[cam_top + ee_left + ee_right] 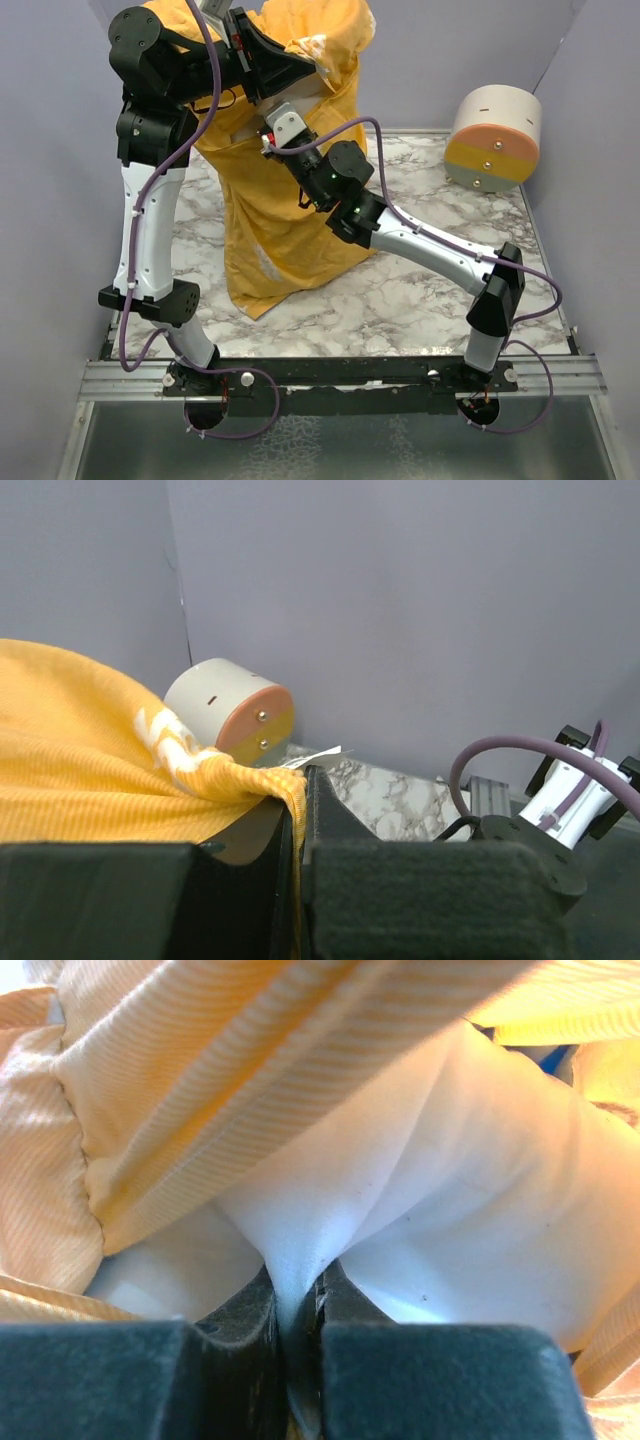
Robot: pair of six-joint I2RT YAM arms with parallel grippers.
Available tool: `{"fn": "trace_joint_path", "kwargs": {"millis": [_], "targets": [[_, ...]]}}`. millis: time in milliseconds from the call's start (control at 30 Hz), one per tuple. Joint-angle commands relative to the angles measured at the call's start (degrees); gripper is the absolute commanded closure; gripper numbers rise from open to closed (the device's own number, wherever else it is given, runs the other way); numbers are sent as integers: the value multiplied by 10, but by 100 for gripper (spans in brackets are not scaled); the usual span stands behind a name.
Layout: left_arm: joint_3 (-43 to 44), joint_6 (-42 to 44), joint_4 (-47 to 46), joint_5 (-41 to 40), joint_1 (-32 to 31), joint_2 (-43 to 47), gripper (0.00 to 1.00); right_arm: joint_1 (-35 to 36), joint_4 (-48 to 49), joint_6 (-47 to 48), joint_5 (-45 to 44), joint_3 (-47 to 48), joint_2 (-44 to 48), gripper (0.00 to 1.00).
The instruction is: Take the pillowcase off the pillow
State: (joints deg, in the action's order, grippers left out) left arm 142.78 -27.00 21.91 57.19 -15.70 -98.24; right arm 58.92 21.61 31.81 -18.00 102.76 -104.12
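The pillowcase (pixel 290 230) shows its yellow-orange side and hangs as a tall sack from the back of the table. My left gripper (pixel 316 64) holds it up high, shut on a fold of the yellow fabric (pixel 90 750) at its top edge, with the cloth pinched between the jaws (pixel 298 792). My right gripper (pixel 272 132) reaches into the sack's opening. In the right wrist view it (pixel 300 1295) is shut on a bunched fold of the white pillow (pixel 450 1190), with yellow pillowcase fabric (pixel 200 1050) draped above and around it.
A cream-and-orange cylinder (pixel 493 137) lies on its side at the back right of the marble table (pixel 420 300), also visible beyond the left fingers (pixel 230 712). Grey walls enclose the table on the left, back and right.
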Motion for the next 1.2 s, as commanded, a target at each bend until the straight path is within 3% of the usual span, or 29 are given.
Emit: {"fn": "trace_joint_path", "kwargs": {"millis": [0, 267, 500, 667, 900, 1100, 1167], "targets": [[25, 61, -38, -48, 14, 47, 100, 3, 155, 0, -14, -18, 44, 99], [-64, 296, -60, -288, 16, 107, 100, 1, 195, -56, 5, -148, 147, 99], [-136, 472, -74, -420, 16, 130, 100, 0, 192, -133, -9, -297, 258, 99], [-163, 500, -28, -441, 16, 142, 100, 0, 181, -155, -64, -353, 315, 99], [-219, 467, -7, -494, 16, 161, 100, 0, 215, -171, -169, -431, 391, 99], [-207, 408, 84, -521, 16, 145, 81, -5, 262, -158, -247, -469, 420, 99], [-231, 396, 105, -505, 16, 158, 51, -15, 253, -168, -251, -468, 427, 99]]}}
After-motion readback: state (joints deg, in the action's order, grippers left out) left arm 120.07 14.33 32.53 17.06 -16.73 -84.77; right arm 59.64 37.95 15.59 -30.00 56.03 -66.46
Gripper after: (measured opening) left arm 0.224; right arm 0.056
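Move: The left hand, up high, already grips the pillowcase hem; the pillow end pinched in the right fingers lies about 7 cm to its left, 5 cm ahead and 14 cm below. Seen from the right hand, that hem is some 5 cm back, 7 cm right and 14 cm above, while the hanging pillowcase body lies about 3 cm back and 20 cm below. Right keeps pinching the pillow, dragging it 16 cm right and back; left swings forward-left, then down, fingers starting to open. ##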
